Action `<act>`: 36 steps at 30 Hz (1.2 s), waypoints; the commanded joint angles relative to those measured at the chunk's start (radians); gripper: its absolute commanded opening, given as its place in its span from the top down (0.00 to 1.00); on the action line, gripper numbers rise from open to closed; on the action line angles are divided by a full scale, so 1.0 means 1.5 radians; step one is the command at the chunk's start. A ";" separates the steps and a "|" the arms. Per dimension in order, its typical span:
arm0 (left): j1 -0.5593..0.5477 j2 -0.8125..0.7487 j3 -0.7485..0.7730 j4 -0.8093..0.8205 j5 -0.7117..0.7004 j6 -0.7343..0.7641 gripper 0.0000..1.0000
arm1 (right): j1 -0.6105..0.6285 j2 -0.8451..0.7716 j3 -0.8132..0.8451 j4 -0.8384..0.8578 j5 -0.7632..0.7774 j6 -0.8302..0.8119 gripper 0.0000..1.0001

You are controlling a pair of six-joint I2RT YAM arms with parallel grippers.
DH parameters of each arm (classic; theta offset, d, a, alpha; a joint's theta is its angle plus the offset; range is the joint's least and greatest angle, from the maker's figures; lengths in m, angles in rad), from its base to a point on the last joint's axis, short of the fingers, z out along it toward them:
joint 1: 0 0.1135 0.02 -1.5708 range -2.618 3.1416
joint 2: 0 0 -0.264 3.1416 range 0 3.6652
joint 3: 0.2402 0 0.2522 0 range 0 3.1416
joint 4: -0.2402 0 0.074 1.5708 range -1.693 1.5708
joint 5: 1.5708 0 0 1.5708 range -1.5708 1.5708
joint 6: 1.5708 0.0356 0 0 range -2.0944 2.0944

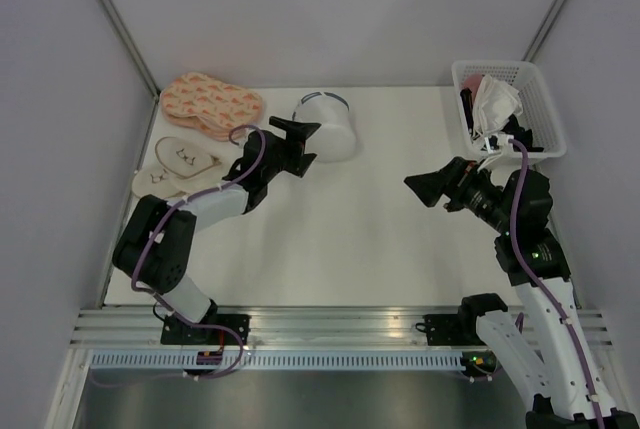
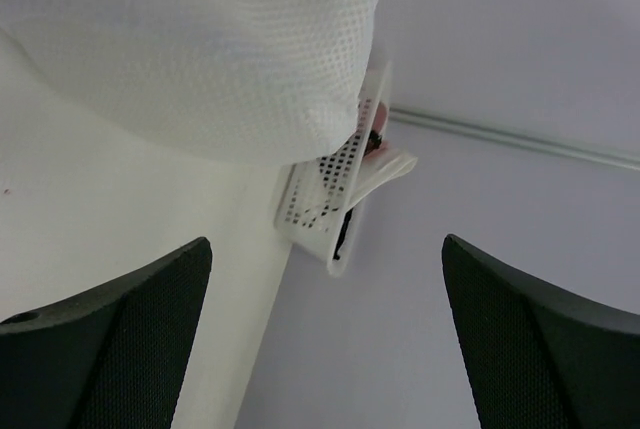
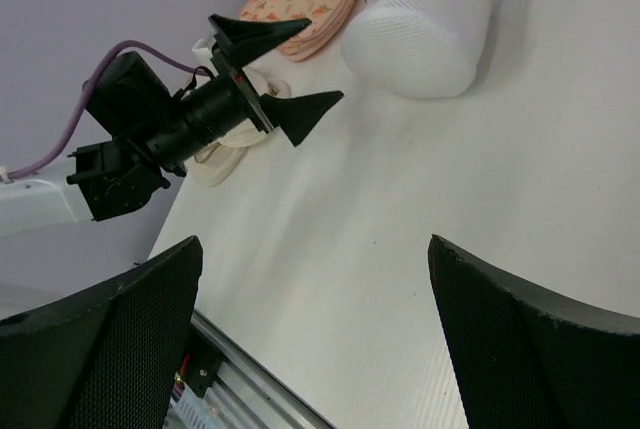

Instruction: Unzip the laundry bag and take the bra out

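Note:
The laundry bag (image 1: pixel 327 125) is a round white mesh pouch at the back middle of the table, with a dark zip line along its far rim. Its mesh (image 2: pixel 220 49) fills the top of the left wrist view, and the laundry bag (image 3: pixel 425 19) also shows in the right wrist view. My left gripper (image 1: pixel 303 145) is open, just left of the bag, with nothing between its fingers (image 2: pixel 120 339). My right gripper (image 1: pixel 425 187) hangs open over the table's right half, well apart from the bag. The bra is hidden.
A white lattice basket (image 1: pixel 545 99) holding cloth and dark items stands at the back right corner. Pink patterned slippers (image 1: pixel 210 101) and cream slippers (image 1: pixel 175 164) lie at the back left. Grey walls close in on both sides and at the back.

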 commanded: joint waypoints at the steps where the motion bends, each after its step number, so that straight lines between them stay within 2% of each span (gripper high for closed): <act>1: -0.001 0.036 0.071 -0.022 -0.077 -0.129 0.00 | -0.001 -0.003 0.018 -0.044 0.021 -0.032 0.02; 6: 0.002 0.097 0.177 -0.184 -0.097 -0.180 0.00 | -0.001 -0.008 0.021 -0.054 0.027 -0.040 0.02; 9: 0.012 0.146 0.239 -0.225 -0.079 -0.192 0.00 | -0.001 -0.015 0.021 -0.064 0.032 -0.042 0.02; 10: 0.016 0.162 0.261 -0.269 -0.072 -0.193 0.00 | -0.001 -0.016 0.020 -0.068 0.033 -0.041 0.02; 13: 0.030 0.215 0.314 -0.292 -0.037 -0.193 0.08 | -0.001 -0.019 0.017 -0.070 0.032 -0.035 0.02; 16: 0.039 0.238 0.323 -0.251 0.008 -0.183 0.40 | -0.001 -0.024 0.015 -0.075 0.040 -0.032 0.02; 17: 0.039 0.239 0.320 -0.242 0.013 -0.171 0.65 | -0.001 -0.025 0.014 -0.075 0.041 -0.032 0.02; 19: 0.038 0.233 0.309 -0.229 0.028 -0.156 0.97 | -0.001 -0.028 0.011 -0.073 0.045 -0.029 0.02; 24: 0.036 0.201 0.267 -0.181 0.070 -0.085 0.98 | -0.001 -0.023 0.006 -0.069 0.048 -0.025 0.02; 26: 0.030 0.172 0.219 -0.125 0.082 -0.055 0.98 | -0.001 -0.021 0.003 -0.067 0.052 -0.026 0.02; 28: 0.027 0.152 0.184 -0.116 0.090 -0.039 0.98 | -0.001 -0.020 0.001 -0.067 0.056 -0.026 0.02; 33: -0.002 0.086 0.004 -0.034 0.086 -0.005 0.98 | -0.001 -0.012 -0.008 -0.072 0.072 -0.035 0.02; 36: -0.021 0.083 -0.085 0.029 0.093 -0.007 0.98 | -0.001 -0.006 -0.016 -0.071 0.082 -0.037 0.02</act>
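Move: The laundry bag's middle lies about 13 cm ahead of the left hand, 4 cm to its right and 9 cm lower. The floral pouch is some 26 cm left of that hand and 20 cm ahead; the cream pouches are about 32 cm left and 5 cm ahead, both some 15 cm down. From the right hand, the bag is about 30 cm ahead, 21 cm left and 22 cm down. The left hand reaches forward some 9 cm, pinches the bag's near mesh, then drags it back about 12 cm, sinking. ##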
